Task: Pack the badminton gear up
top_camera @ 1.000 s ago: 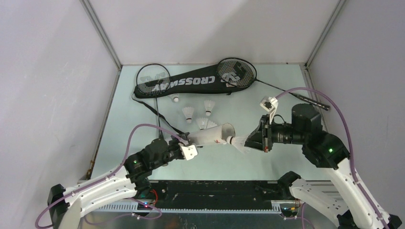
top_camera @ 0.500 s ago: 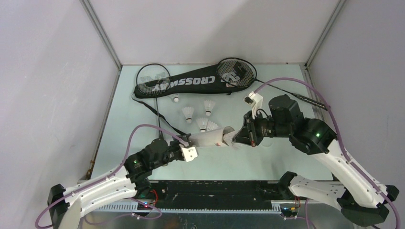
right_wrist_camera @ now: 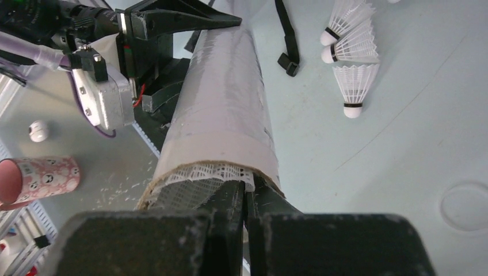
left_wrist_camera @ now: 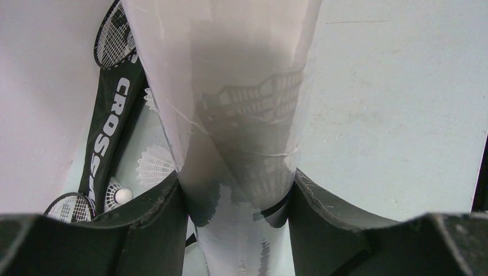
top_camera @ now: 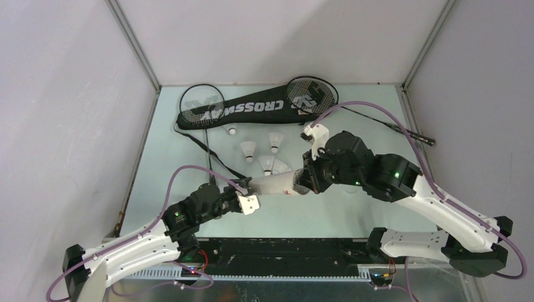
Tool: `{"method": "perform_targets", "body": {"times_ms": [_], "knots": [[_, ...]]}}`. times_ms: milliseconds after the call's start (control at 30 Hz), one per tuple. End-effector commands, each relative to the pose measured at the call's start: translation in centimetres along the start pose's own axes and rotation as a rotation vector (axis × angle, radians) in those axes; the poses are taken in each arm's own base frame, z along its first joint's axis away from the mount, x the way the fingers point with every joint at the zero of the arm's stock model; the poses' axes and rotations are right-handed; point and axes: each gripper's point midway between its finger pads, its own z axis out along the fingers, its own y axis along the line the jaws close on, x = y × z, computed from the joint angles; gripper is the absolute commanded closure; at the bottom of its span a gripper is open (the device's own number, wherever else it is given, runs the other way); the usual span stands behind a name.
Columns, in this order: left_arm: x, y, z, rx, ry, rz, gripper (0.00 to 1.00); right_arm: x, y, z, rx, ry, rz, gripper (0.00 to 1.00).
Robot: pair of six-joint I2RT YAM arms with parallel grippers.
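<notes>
My left gripper [top_camera: 249, 189] is shut on the long white tube [top_camera: 271, 184] and holds it up above the table, open end to the right. The tube fills the left wrist view [left_wrist_camera: 230, 86] between my fingers [left_wrist_camera: 155, 224]. My right gripper [top_camera: 301, 182] is at the tube's mouth, shut on the feather rim of a white shuttlecock [right_wrist_camera: 195, 178] that sits inside the tube [right_wrist_camera: 221, 109]. Several shuttlecocks [top_camera: 249, 150] lie behind the tube. The black CROSSWAY bag [top_camera: 245, 110] lies at the back with two black rackets [top_camera: 312, 95] on it.
The bag's strap [top_camera: 211, 151] trails toward the left arm. One racket's handle [top_camera: 415, 133] reaches toward the right wall. In the right wrist view a pink patterned cup [right_wrist_camera: 40, 178] and a small white ball [right_wrist_camera: 38, 131] lie off the table's near edge.
My right gripper has moved left with the shuttlecock, from just outside the tube's mouth into it. The left gripper and the tube have stayed put.
</notes>
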Motion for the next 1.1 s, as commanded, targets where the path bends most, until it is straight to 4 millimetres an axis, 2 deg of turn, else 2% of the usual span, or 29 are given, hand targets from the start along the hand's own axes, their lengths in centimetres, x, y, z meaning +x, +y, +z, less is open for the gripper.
{"method": "perform_targets", "body": {"times_ms": [0, 67, 167, 267, 333, 367, 400, 433, 467, 533, 600, 700, 733, 833, 867, 900, 933, 967, 1000, 1033, 1067], "knots": [[-3.0, 1.1, 0.1, -0.030, -0.118, 0.008, 1.00, -2.5, 0.2, 0.8, 0.069, -0.094, -0.027, 1.00], [-3.1, 1.2, 0.0, -0.032, -0.122, 0.008, 1.00, -2.3, 0.6, 1.5, 0.060, -0.080, -0.046, 1.00], [-3.3, 1.3, -0.2, -0.042, -0.134, 0.005, 1.00, -2.2, 1.1, 1.8, 0.040, -0.068, -0.065, 0.91], [-3.4, 1.4, -0.4, -0.051, -0.147, 0.000, 1.00, -2.6, 1.3, 0.8, 0.031, -0.086, -0.086, 0.71], [-3.5, 1.6, -0.7, -0.067, -0.158, -0.002, 1.00, -3.5, 1.4, -0.7, 0.028, -0.132, -0.098, 0.60], [-3.5, 1.7, -0.8, -0.071, -0.157, -0.005, 1.00, -4.2, 1.4, -2.1, 0.028, -0.176, -0.099, 0.57], [-3.5, 1.8, -0.9, -0.079, -0.152, -0.011, 1.00, -4.7, 1.3, -2.8, 0.029, -0.204, -0.099, 0.48], [-3.4, 1.9, -0.9, -0.082, -0.148, -0.014, 1.00, -5.3, 1.3, -4.4, 0.022, -0.255, -0.105, 0.41], [-3.4, 2.1, -1.0, -0.091, -0.144, -0.022, 1.00, -5.8, 1.5, -5.1, 0.008, -0.286, -0.111, 0.27], [-3.0, 2.5, -1.1, -0.118, -0.125, -0.035, 1.00, -6.5, 2.0, -7.4, -0.035, -0.359, -0.126, 0.13], [-3.0, 3.0, -1.2, -0.142, -0.117, -0.047, 1.00, -7.1, 2.4, -9.9, -0.081, -0.438, -0.137, 0.06], [-3.1, 3.6, -1.4, -0.172, -0.119, -0.057, 1.00, -8.1, 2.3, -11.1, -0.090, -0.528, -0.151, 0.02], [-3.3, 3.8, -1.5, -0.180, -0.126, -0.057, 1.00, -7.9, 1.8, -11.0, -0.079, -0.538, -0.151, 0.01], [-3.3, 4.5, -1.9, -0.220, -0.125, -0.066, 1.00, -9.2, -0.7, -10.5, 0.014, -0.589, -0.107, 0.01], [-4.0, 5.2, -2.2, -0.253, -0.152, -0.074, 1.00, -9.1, -1.0, -9.8, 0.007, -0.578, -0.103, 0.01], [-3.9, 5.9, -2.6, -0.297, -0.152, -0.095, 1.00, -10.3, -2.4, -9.9, 0.045, -0.621, -0.065, 0.01], [-4.3, 6.6, -2.9, -0.334, -0.171, -0.109, 1.00, -10.0, -2.2, -8.7, -0.003, -0.588, -0.068, 0.01], [-3.9, 7.4, -3.5, -0.392, -0.166, -0.136, 1.00, -11.1, -3.5, -8.6, 0.009, -0.620, -0.033, 0.01], [-4.5, 8.3, -3.9, -0.441, -0.196, -0.156, 1.00, -10.8, -4.0, -6.8, -0.025, -0.576, -0.009, 0.01], [-4.5, 9.5, -4.7, -0.518, -0.213, -0.193, 0.99, -12.1, -5.7, -6.5, -0.002, -0.610, 0.004, 0.01], [-4.5, 10.0, -5.1, -0.557, -0.225, -0.228, 0.98, -11.9, -7.6, -4.1, -0.008, -0.551, 0.025, 0.01]]}}
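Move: The right fingers, already shut on the skirt of a shuttlecock going cork-first into the tube, are at the tube's mouth, whose middle is about 1 cm back of them. Of the loose shuttlecocks, all some 27 cm below the right hand, the nearest lies 10 cm ahead and 8 cm left, the next 16 cm ahead and 11 cm left. From the left hand, still gripping the tube, the mouth is about 19 cm right, 4 cm back and 12 cm higher. Push the right fingers another 2 cm left and slightly down into the tube's mouth, then spread them wide to let go of the shuttlecock's skirt. Draw them out, up about 13 cm and to the right, levelling the fingers, then swing forward, sinking a little. Keep the left grip on the tube and, as the right hand clears, raise it some 5 cm, tipping the mouth up and turning it counter-clockwise. ##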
